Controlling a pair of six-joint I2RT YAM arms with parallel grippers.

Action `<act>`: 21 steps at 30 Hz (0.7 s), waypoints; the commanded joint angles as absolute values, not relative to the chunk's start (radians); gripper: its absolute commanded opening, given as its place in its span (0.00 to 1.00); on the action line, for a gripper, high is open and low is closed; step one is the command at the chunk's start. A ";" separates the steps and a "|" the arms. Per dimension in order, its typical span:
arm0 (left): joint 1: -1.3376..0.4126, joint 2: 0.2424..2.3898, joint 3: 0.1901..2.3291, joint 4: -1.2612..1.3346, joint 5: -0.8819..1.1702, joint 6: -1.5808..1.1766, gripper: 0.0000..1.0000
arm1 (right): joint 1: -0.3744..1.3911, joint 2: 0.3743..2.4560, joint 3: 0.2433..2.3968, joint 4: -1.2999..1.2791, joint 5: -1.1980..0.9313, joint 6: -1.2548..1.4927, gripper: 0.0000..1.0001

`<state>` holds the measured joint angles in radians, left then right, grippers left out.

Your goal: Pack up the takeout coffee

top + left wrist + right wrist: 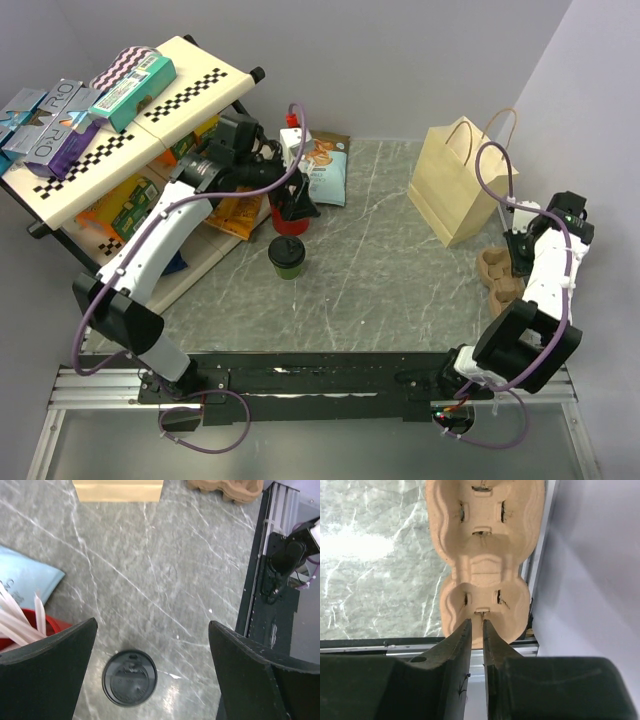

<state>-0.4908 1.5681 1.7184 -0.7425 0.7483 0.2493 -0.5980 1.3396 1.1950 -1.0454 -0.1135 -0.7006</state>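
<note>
The takeout coffee (287, 255), a dark-green cup with a black lid (130, 678), stands upright on the marble table. My left gripper (295, 205) hangs open just behind it. In the left wrist view the lid sits low between the wide-apart left gripper (152, 621) jaws, nearer the left one and touching neither. My right gripper (477, 620) is at the near rim of a brown pulp cup carrier (482, 555) by the table's right edge (497, 275). Only a thin slit shows between its jaws. I cannot tell whether they pinch the rim.
A tan paper bag (460, 180) stands at the back right, behind the carrier. A red cup (55, 626) with white stirrers (15, 622) and a light-blue snack packet (325, 170) sit beside the left gripper. A snack shelf (130, 120) fills the left. The black rail (320, 375) runs along the near edge.
</note>
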 commanded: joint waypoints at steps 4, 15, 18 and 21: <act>-0.499 1.594 1.780 -0.703 0.802 0.247 0.99 | -0.606 1.322 1.108 -1.039 -0.114 -0.698 0.46; -0.509 1.551 1.721 -0.701 0.784 0.238 0.99 | -0.609 1.417 1.074 -0.879 -0.075 -0.718 0.53; -0.511 1.554 1.721 -0.707 0.779 0.238 0.99 | -0.612 1.451 1.094 -0.865 -0.074 -0.718 0.53; -0.515 1.552 1.718 -0.709 0.776 0.238 0.99 | -0.611 1.486 1.107 -0.861 -0.077 -0.713 0.53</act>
<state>-0.5037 1.5959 1.7210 -0.7227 0.7658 0.2413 -0.6029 1.4429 1.0626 -0.8974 -0.0898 -0.7025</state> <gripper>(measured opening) 0.995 0.533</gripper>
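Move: Just below the right hand is the cup carrier, its middle about 2 cm ahead, 1 cm to the right and 9 cm down. The paper bag stands roughly 20 cm ahead and 10 cm left of this hand at about its height; the lidded coffee cup is some 5 cm ahead, 50 cm left and 6 cm lower. From the left hand the carrier lies about 6 cm back, 50 cm right and 26 cm down. Opening its nearly shut fingers to about half, the right hand sinks some 6 cm towards the cup carrier's narrow waist. On the way it first eases back and slightly left by 1 to 2 cm, then swings forward and right again, tipping to point a touch more steeply down. The parted fingers end close over the waist; no contact can be made out. ##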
